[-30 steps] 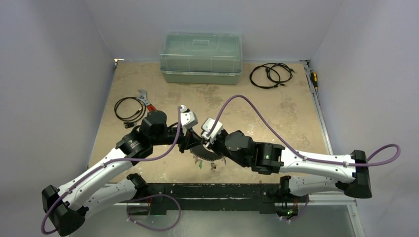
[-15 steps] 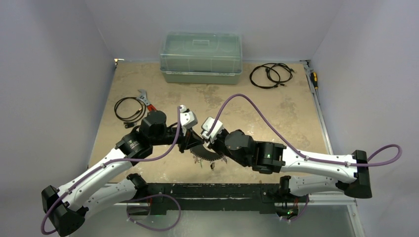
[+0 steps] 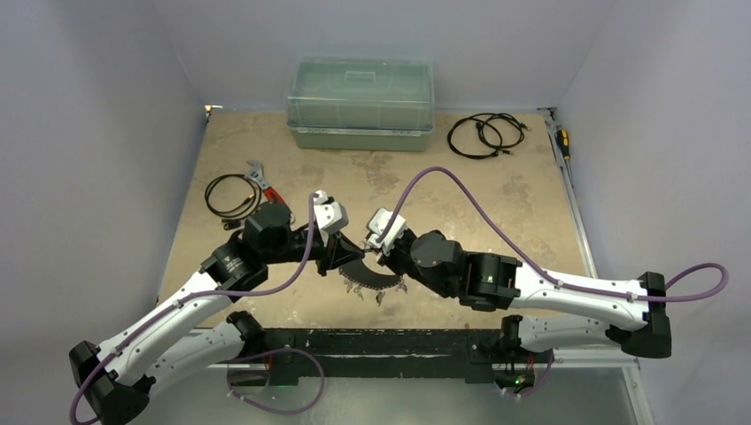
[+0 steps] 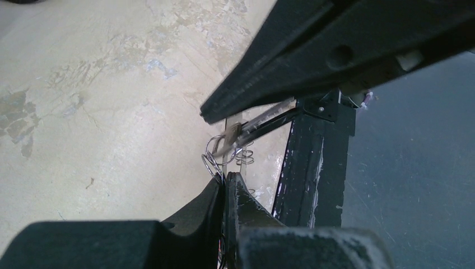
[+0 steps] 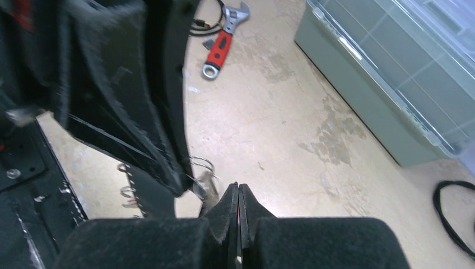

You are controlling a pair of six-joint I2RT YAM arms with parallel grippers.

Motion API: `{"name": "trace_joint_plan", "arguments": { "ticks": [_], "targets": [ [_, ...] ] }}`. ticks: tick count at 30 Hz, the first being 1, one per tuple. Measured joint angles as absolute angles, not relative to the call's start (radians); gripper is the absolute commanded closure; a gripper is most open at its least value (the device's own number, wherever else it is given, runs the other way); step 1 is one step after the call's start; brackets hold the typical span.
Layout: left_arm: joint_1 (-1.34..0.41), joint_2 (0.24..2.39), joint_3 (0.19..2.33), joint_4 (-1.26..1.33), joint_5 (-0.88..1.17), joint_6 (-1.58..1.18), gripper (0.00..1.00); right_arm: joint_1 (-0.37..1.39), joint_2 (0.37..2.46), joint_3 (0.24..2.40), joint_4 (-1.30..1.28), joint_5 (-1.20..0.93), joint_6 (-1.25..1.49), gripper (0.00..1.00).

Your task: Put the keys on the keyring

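Observation:
The keyring [image 3: 372, 280] is a dark crescent near the table's front edge, with small rings and several keys hanging along it. My left gripper [image 3: 341, 261] is shut at its left end, and the flat metal runs edge-on out of the left gripper [image 4: 228, 178]. My right gripper [image 3: 387, 258] is shut on a key [image 5: 212, 188], with a red sliver between the closed fingers of the right gripper [image 5: 238, 186]. That key's wire ring [image 4: 214, 154] sits at the left fingertips. The keyring [image 5: 147, 193] also shows below the left fingers [image 5: 140, 84].
A green lidded box [image 3: 360, 104] stands at the back. Black cable coils lie at back right [image 3: 485, 135] and at the left [image 3: 232, 195]. A red-handled wrench [image 3: 261, 180] lies by the left coil, a screwdriver [image 3: 562, 142] at the right edge. The black front rail [image 4: 313, 162] is close below.
Both wrists shifted slightly, the left one leftward and the right one rightward and back. Both grippers stayed shut, with the keyring still between them.

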State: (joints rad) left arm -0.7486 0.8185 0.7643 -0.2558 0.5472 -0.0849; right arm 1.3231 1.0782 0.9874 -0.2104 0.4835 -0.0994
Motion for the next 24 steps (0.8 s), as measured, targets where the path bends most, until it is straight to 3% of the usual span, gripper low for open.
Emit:
{"name": "trace_joint_plan", "arguments": {
  "ticks": [18, 24],
  "targets": [
    [-0.749, 0.783, 0.759, -0.253, 0.566, -0.082, 1.0, 1.307, 1.081, 0.973, -0.18, 0.496, -0.287, 1.0],
    [-0.749, 0.783, 0.759, -0.252, 0.568, -0.081, 1.0, 1.275, 1.006, 0.961, -0.155, 0.466, -0.274, 0.63]
  ]
}}
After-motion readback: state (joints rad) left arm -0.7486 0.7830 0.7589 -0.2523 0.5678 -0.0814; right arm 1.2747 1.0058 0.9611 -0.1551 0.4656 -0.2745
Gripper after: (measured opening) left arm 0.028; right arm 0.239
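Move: The key's bow sits between my hands, at the keyring's wire loops: about 1 cm back and 1 cm left of my right fingertips, level with them, and about 2 cm to the right of my left fingertips. My left fingers pinch those loops, which lie some 2 cm left and 1 cm back of my right hand. The toothed plate is roughly 5 cm back, 1 cm left and 5 cm below the right hand. My left hand keeps its pinch on the keyring, easing up just under 1 cm and then holding still. My right hand, fingers shut beside the key, works forward and right by about a centimetre, tilting its tips up and rolling its left side down; then the fingers open about a quarter and pull away from the key, up and to the right. ##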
